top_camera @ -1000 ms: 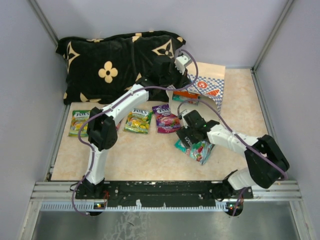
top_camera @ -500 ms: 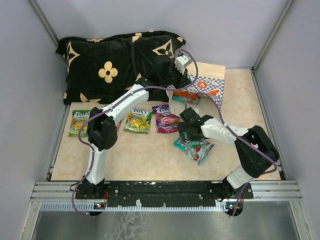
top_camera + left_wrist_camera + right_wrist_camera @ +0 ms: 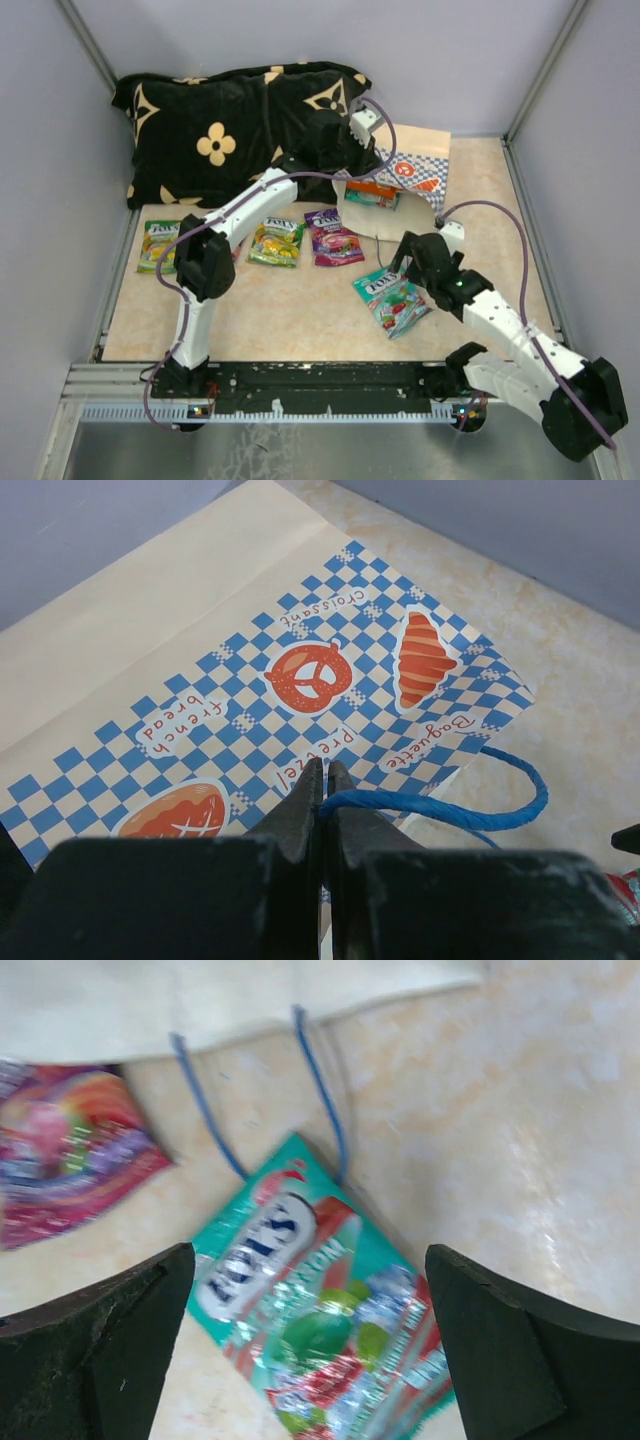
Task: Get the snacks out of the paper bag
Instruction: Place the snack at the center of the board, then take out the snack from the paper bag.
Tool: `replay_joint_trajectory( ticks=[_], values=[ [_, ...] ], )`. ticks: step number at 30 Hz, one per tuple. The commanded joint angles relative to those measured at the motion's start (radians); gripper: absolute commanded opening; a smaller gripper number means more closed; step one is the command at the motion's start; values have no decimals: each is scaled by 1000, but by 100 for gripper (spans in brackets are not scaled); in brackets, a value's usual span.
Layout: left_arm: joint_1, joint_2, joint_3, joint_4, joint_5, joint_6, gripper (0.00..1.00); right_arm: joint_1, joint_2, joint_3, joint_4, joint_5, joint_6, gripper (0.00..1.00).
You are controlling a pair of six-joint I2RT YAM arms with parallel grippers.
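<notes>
The paper bag (image 3: 412,165) lies tipped at the back right, blue-checked face up (image 3: 300,670). My left gripper (image 3: 358,132) is shut on its blue cord handle (image 3: 440,806), the jaws pressed together (image 3: 325,780). An orange snack (image 3: 372,193) shows at the bag's mouth. A teal snack (image 3: 392,299) lies flat on the table; my right gripper (image 3: 403,256) hangs open just above it, nothing between its fingers (image 3: 306,1260). That teal packet (image 3: 320,1310) fills the lower middle of the right wrist view. A magenta snack (image 3: 333,237) and two green ones (image 3: 277,241) (image 3: 158,244) lie in a row to the left.
A black cushion with tan flowers (image 3: 230,125) fills the back left, right behind the left arm. The bag's second cord handle (image 3: 320,1090) trails on the table toward the teal packet. Grey walls close in on both sides.
The right arm has swung back to the right and lifted off the teal snack, which now lies uncovered. The left gripper and the bag have not moved.
</notes>
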Motion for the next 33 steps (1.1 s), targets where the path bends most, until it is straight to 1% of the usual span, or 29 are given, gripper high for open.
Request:
replay_joint_trajectory(
  ticks=[1,4,6,8,11,12,14,18,20,21,24,26,29,31,33],
  values=[
    [-7,2,59,26,-19,-34,0,5,-103,-4,328,-64,62,99],
    [-28,0,58,28,-33,-24,0,6,-144,-106,647,-112,220,99],
    [-38,-4,60,27,-46,-21,0,8,-119,-174,858,-93,325,99],
    [-42,-9,63,22,-48,-29,0,12,-52,-200,998,-30,405,99],
    [-48,-19,66,15,-40,-52,0,16,55,-208,1121,58,502,99],
    [-52,-21,66,11,-37,-55,0,17,95,-214,1166,86,555,97],
    [-68,-22,75,-6,-54,-44,0,20,185,-223,1282,107,626,92],
    [-96,-22,89,-48,-105,-11,0,20,379,-210,1388,138,769,82],
    [-107,-26,88,-57,-110,-10,0,20,502,-217,1484,151,827,77],
    [-110,-26,87,-61,-107,-11,0,21,541,-222,1551,156,851,75],
    [-126,-30,88,-84,-132,8,0,13,759,-209,1774,165,896,67],
    [-129,-38,80,-93,-140,9,0,-8,899,-177,1937,148,922,63],
    [-130,-55,62,-96,-135,-4,0,-32,1097,-97,2124,123,987,55],
    [-133,-62,52,-95,-133,-12,0,-38,1204,-41,2188,118,1015,51],
    [-138,-68,43,-96,-136,-13,0,-40,1254,0,2191,121,1009,50]
  ],
)
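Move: The orange and teal snack still in the paper bag lies about 20 cm ahead of the right hand, 11 cm to its left and 4 cm below it. The teal snack on the board is some 5 cm back and 7 cm left, about 8 cm below. The purple snack is roughly 10 cm ahead and 20 cm left, equally low. From the left hand, the bagged snack is about 21 cm below, 2 cm back and 1 cm right. The left fingers, still shut on the blue bag handle, carry it about 6 cm back and right. The open right hand leaves the teal snack, rising some 8 cm while going forward and left, then dips into the bag's mouth towards the bagged snack, net about 17 cm forward and 8 cm left. It rolls left side up some 65 degrees, levels its fingers to point forward and closes them to half open. ##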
